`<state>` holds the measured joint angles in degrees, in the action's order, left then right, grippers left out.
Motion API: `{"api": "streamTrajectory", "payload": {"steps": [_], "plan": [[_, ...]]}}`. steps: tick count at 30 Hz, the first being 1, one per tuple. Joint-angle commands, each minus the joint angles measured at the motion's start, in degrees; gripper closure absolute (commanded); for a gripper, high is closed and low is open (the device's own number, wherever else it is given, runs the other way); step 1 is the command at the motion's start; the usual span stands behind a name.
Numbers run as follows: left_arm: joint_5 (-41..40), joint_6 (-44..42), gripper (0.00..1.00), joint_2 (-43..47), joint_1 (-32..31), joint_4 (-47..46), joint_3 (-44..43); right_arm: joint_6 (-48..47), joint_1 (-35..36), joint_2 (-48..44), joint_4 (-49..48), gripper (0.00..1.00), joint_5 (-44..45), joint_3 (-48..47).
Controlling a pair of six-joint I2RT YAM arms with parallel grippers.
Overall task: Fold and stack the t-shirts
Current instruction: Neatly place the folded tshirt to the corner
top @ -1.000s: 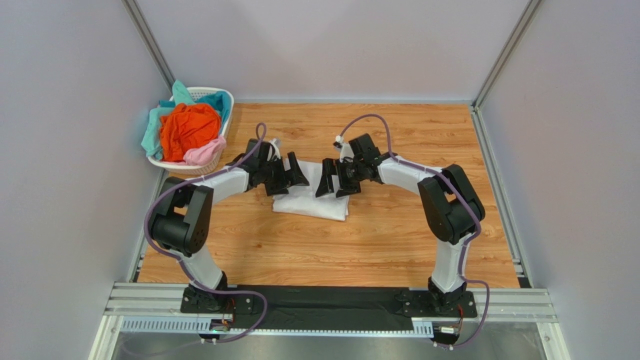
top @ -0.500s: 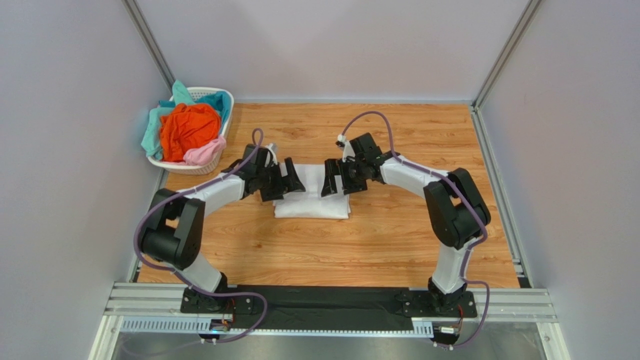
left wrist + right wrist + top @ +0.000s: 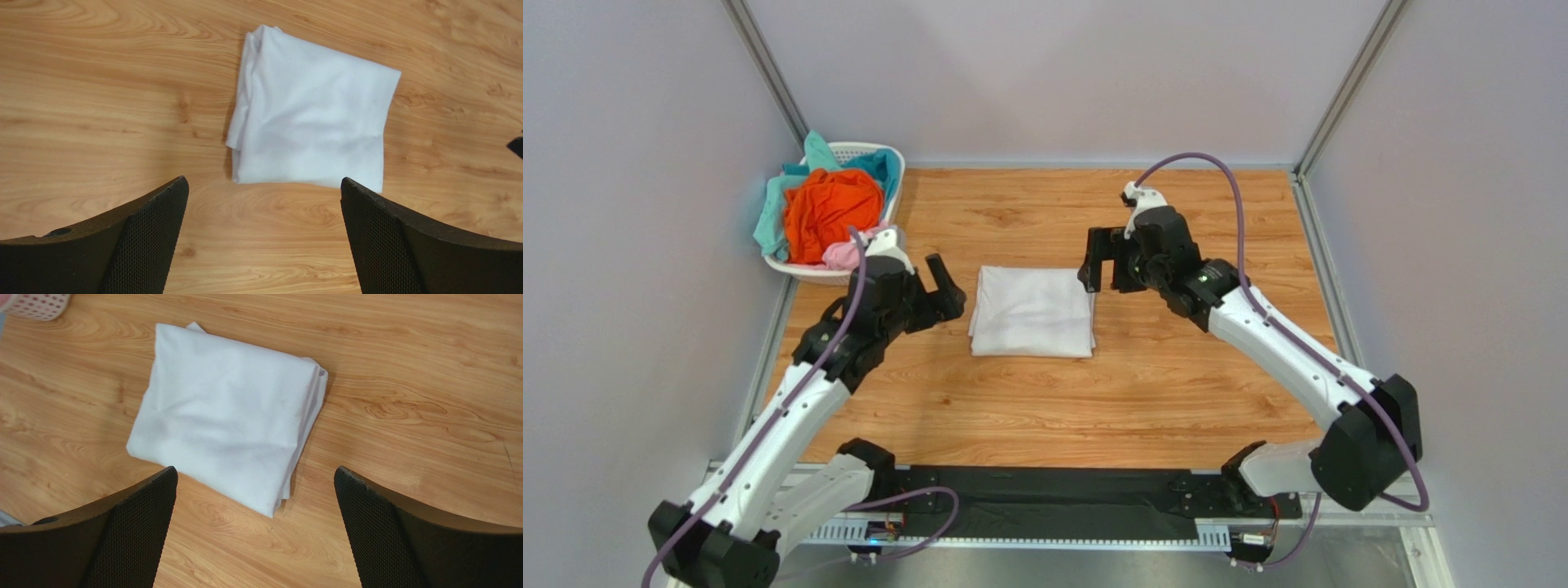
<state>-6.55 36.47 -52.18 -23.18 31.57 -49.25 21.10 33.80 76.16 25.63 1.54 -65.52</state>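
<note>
A white t-shirt [image 3: 1032, 311] lies folded into a neat rectangle on the wooden table [image 3: 1161, 392], near its middle. It shows whole in the left wrist view [image 3: 313, 128] and in the right wrist view [image 3: 227, 422]. My left gripper [image 3: 934, 292] hovers just left of it, open and empty [image 3: 263, 187]. Just right of the shirt's far corner, my right gripper [image 3: 1109, 260] is also open and empty [image 3: 255, 471]. Neither touches the cloth. An orange t-shirt [image 3: 830, 211], a teal one [image 3: 778, 206] and a pale pink one [image 3: 854, 252] are heaped in the basket.
The white lattice basket [image 3: 886, 162] stands at the table's far left corner, close behind my left wrist; its edge shows in the right wrist view [image 3: 37, 305]. Grey walls enclose the table on three sides. A black rail [image 3: 1063, 496] runs along the near edge.
Both grippers have drawn back from over the white t-shirt, the left one leftward, the right one rightward and farther away. The shirt now lies fully uncovered and squared up.
</note>
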Motion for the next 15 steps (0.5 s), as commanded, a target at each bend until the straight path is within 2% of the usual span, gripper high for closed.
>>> {"api": "streamTrajectory", "payload": {"steps": [1, 7, 10, 15], "plan": [[-11.1, 4.7, 0.00, 4.8, 0.1, 10.6, 0.9, 3.4, -1.1, 6.4, 2.5, 0.01, 2.4, 0.2], [-13.1, 6.2, 0.00, 8.7, 0.1, 20.0, -2.3, 5.2, -1.0, 17.6, 4.1, 0.14, -0.7, -4.5], [-12.1, 6.2, 0.00, 8.9, 0.1, 21.4, -3.0, 5.7, -1.0, 23.0, 3.6, 0.21, -4.1, -6.5], [-13.1, 5.7, 0.00, 7.3, 0.1, 23.4, -3.7, 6.1, -0.8, 29.6, 3.5, 0.30, -4.1, -9.0]]}}
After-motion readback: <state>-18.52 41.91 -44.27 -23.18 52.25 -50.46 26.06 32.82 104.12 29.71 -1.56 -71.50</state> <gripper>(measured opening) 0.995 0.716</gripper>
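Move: The folded white t-shirt lies with its middle about 12 cm to the right hand's left, 1 cm back and some 16 cm below. The laundry basket stands roughly 30 cm to the left of the t-shirt and 15 cm farther out, its middle about 10 cm below the right hand. From the left hand, the t-shirt's middle is about 14 cm to the right, 4 cm ahead and 16 cm down. The right hand sinks about 15 cm almost straight down towards the right edge of the folded t-shirt, tipping its fingers some 25 degrees more downward and narrowing them from wide open by about a quarter, so they end low around that edge, still parted, with no touch to be made out. Meanwhile the empty left hand clears away from the t-shirt, going left and back by roughly 6 cm each with its fingers still wide open, while turning a little counter-clockwise. ##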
